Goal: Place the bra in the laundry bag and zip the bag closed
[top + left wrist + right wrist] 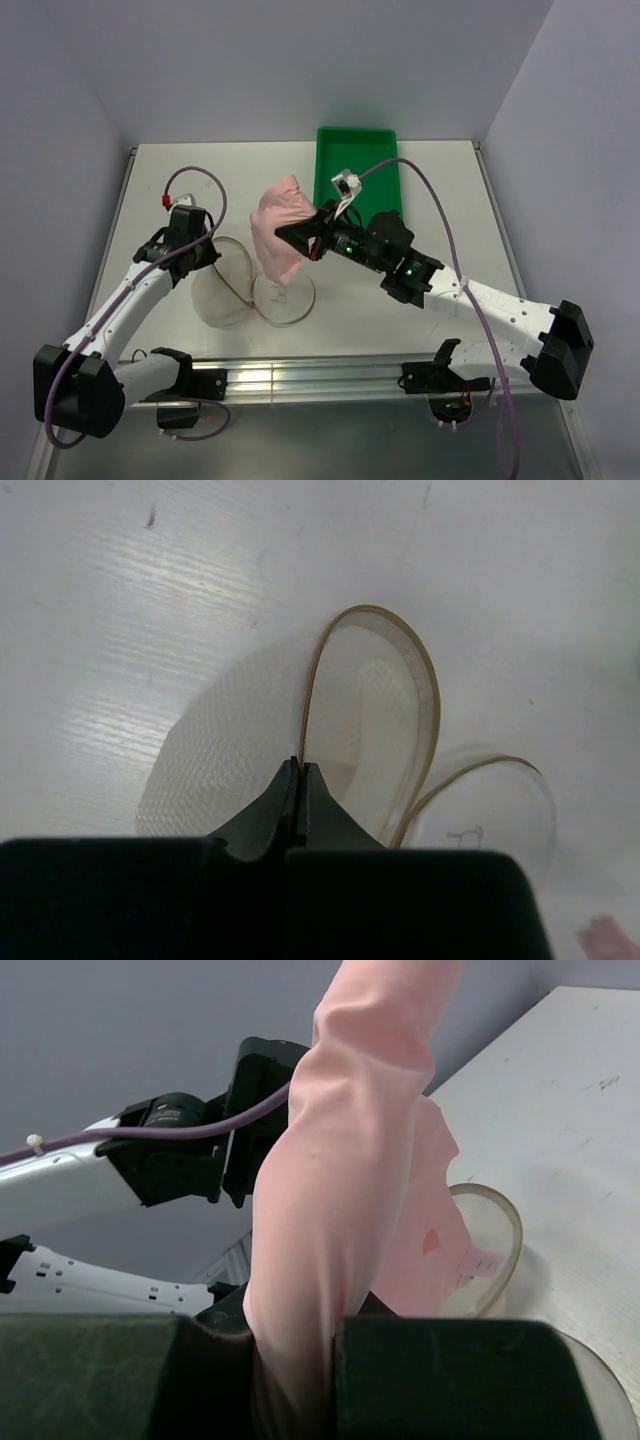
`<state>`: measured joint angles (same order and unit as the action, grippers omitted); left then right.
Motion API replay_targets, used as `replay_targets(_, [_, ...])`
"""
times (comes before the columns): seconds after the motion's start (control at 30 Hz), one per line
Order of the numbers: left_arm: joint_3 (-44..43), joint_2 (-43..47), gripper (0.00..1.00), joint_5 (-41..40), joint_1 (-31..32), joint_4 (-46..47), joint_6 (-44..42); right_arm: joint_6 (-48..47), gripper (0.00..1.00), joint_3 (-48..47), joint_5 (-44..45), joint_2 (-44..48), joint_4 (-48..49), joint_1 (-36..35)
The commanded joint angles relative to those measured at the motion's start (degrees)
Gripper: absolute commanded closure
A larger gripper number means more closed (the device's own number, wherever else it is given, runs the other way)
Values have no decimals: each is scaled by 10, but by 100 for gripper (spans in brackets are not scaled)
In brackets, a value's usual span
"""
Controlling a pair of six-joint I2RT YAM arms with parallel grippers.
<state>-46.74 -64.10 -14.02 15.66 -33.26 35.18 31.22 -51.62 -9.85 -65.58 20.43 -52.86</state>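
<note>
The pale pink bra (279, 232) hangs from my right gripper (296, 232), which is shut on it and holds it above the table; in the right wrist view the bra (345, 1180) fills the jaws and its lower end dangles over the bag's round end (490, 1250). The cream mesh laundry bag (250, 285) lies open on the table with its tan zipper edge showing. My left gripper (205, 256) is shut on the bag's zipper edge (312, 695), with the mesh of the laundry bag (230, 750) spread below it.
A green plastic tray (357, 170) stands at the back, right behind the right gripper. The grey walls close in on both sides. The aluminium rail (300, 377) runs along the near edge.
</note>
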Motion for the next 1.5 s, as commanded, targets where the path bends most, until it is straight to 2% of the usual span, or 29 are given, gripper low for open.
replay_targets(0.0, [12,35,100,67,-2,50,-8,35,100,13,16,-19,99,2])
replay_targets(0.17, [51,101,100,205,-1,137,23,24,100,16,5,-37,153,2])
replay_targets(0.23, [71,124,100,228,-1,156,41,24,100,23,-6,-43,179,2])
replay_targets(0.63, [155,199,100,255,-1,252,96,96,100,107,-4,-116,348,0])
replay_targets(0.87, [193,240,100,261,-1,288,122,147,100,148,70,-188,447,-21])
replay_targets(1.0, [198,259,100,254,-1,287,126,144,100,135,120,-220,437,-51])
replay_targets(1.47, [209,274,100,299,-1,318,150,126,100,86,134,-329,330,-96])
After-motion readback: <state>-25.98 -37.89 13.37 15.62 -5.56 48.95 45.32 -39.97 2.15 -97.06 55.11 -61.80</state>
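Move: The left hand already pinches the laundry bag's rim. The mouth's middle is about 5 cm to its right, 2 back and 3 below, and the bra in the other gripper is some 17 cm right, 6 back and 18 above. From the right hand, that mouth is roughly 12 cm left, 5 ahead and 25 below; the bag's round flap is about level fore and aft, 1 cm to its right and 28 below. The right hand keeps its grip on the bra and, after a small wobble, lowers it about 18 cm while carrying it some 8 cm to the left, rolling slightly, so that the hanging end comes down to the open bag mouth. Meanwhile the left hand, fingers still shut on the rim, draws the rim roughly 8 cm to the right towards the bra, lifts it and eases it a little back, rolling its left side down and tipping its fingertips up, to hold the mouth up facing the bra. ##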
